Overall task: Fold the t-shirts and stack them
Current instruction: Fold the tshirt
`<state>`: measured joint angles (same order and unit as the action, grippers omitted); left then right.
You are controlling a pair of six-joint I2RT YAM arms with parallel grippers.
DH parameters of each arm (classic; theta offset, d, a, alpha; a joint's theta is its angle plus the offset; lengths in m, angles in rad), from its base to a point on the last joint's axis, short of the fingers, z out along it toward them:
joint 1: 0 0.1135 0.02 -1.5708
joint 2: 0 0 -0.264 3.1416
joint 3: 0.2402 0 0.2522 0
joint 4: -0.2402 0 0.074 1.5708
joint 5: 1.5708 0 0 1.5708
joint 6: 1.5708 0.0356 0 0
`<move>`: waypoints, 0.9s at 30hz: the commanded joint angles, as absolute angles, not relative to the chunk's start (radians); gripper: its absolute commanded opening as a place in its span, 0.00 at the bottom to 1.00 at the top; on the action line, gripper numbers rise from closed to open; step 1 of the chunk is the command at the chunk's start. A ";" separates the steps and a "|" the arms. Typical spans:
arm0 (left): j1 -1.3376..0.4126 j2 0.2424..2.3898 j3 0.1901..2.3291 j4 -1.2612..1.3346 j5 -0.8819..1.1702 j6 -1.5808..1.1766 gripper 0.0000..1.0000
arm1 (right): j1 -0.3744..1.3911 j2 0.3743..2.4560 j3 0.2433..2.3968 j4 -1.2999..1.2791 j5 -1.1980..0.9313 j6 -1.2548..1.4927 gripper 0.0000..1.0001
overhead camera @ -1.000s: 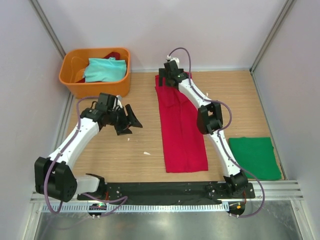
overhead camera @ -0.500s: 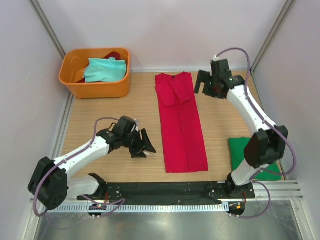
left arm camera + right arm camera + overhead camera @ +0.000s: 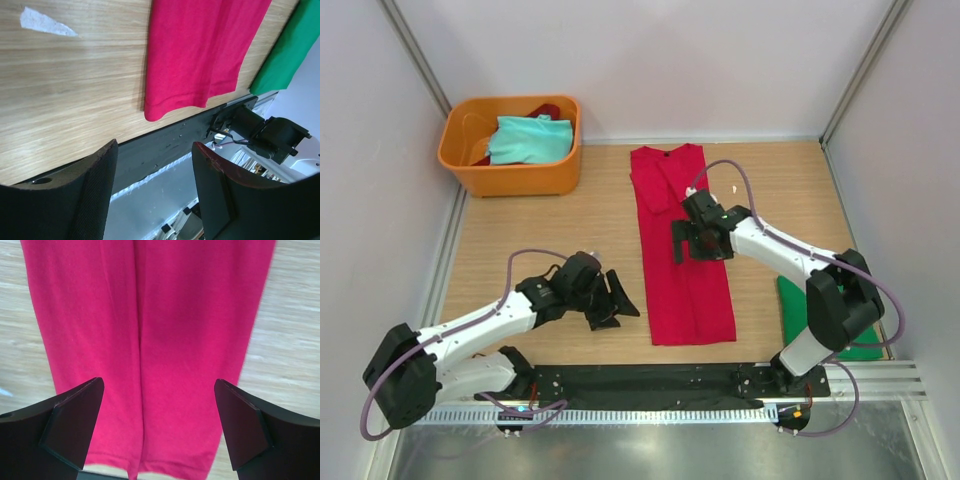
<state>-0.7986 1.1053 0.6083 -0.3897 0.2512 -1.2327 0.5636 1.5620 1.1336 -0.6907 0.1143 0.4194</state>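
Observation:
The red t-shirt (image 3: 682, 270) lies folded into a long narrow strip down the middle of the table, collar at the far end. My right gripper (image 3: 693, 242) hovers open above its middle; in the right wrist view my right gripper (image 3: 160, 427) straddles the red cloth (image 3: 150, 315) with nothing between the fingers. My left gripper (image 3: 623, 298) stands open just left of the strip's lower part, holding nothing. In the left wrist view my left gripper (image 3: 155, 190) faces the red hem (image 3: 200, 60). The green t-shirt (image 3: 793, 312) lies folded at the near right, partly hidden by my right arm. The teal t-shirt (image 3: 530, 140) lies in the tub.
The orange tub (image 3: 510, 175) stands at the far left corner, with some dark red cloth (image 3: 546, 109) behind the teal shirt. A small white scrap (image 3: 45, 24) lies on the wood left of the red shirt. The black base rail (image 3: 640, 378) runs along the near edge.
My right arm swung from the shirt's collar out to the far right and back over the strip's middle. My left gripper moved nearer and right, towards the strip's lower left edge.

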 commanded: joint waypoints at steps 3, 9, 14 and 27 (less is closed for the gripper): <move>-0.819 1.048 0.580 -0.350 0.196 -1.288 0.62 | 0.664 1.663 1.124 -0.543 0.218 0.474 1.00; -0.825 1.036 0.574 -0.351 0.193 -1.289 0.63 | 0.698 1.798 1.143 -0.477 0.262 0.526 1.00; -0.824 1.012 0.551 -0.351 0.169 -1.299 0.63 | 0.733 1.928 1.222 -0.485 0.255 0.575 1.00; -0.824 0.994 0.577 -0.459 0.091 -1.238 0.63 | 0.811 1.945 1.453 -0.669 0.248 0.689 1.00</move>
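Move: Below the right hand lies the folded tshirt, about 8 cm down, its middle some 5 cm to the left and 6 cm ahead. From that same hand, the near-left hem corner is roughly 12 cm left and 25 cm back, the left gripper about 22 cm left and 15 cm back, and the green cloth some 36 cm right and 18 cm back. From the left hand, the tshirt's middle lies about 21 cm ahead and 18 cm right, 9 cm lower. Sinking about 7 cm while easing left, the right hand brings its wide-open fingers down onto the middle part of the tshirt, then drags the cloth some 9 cm farther left and slightly forward, staying low over the table with the fingers still open and the wrist barely turning. ##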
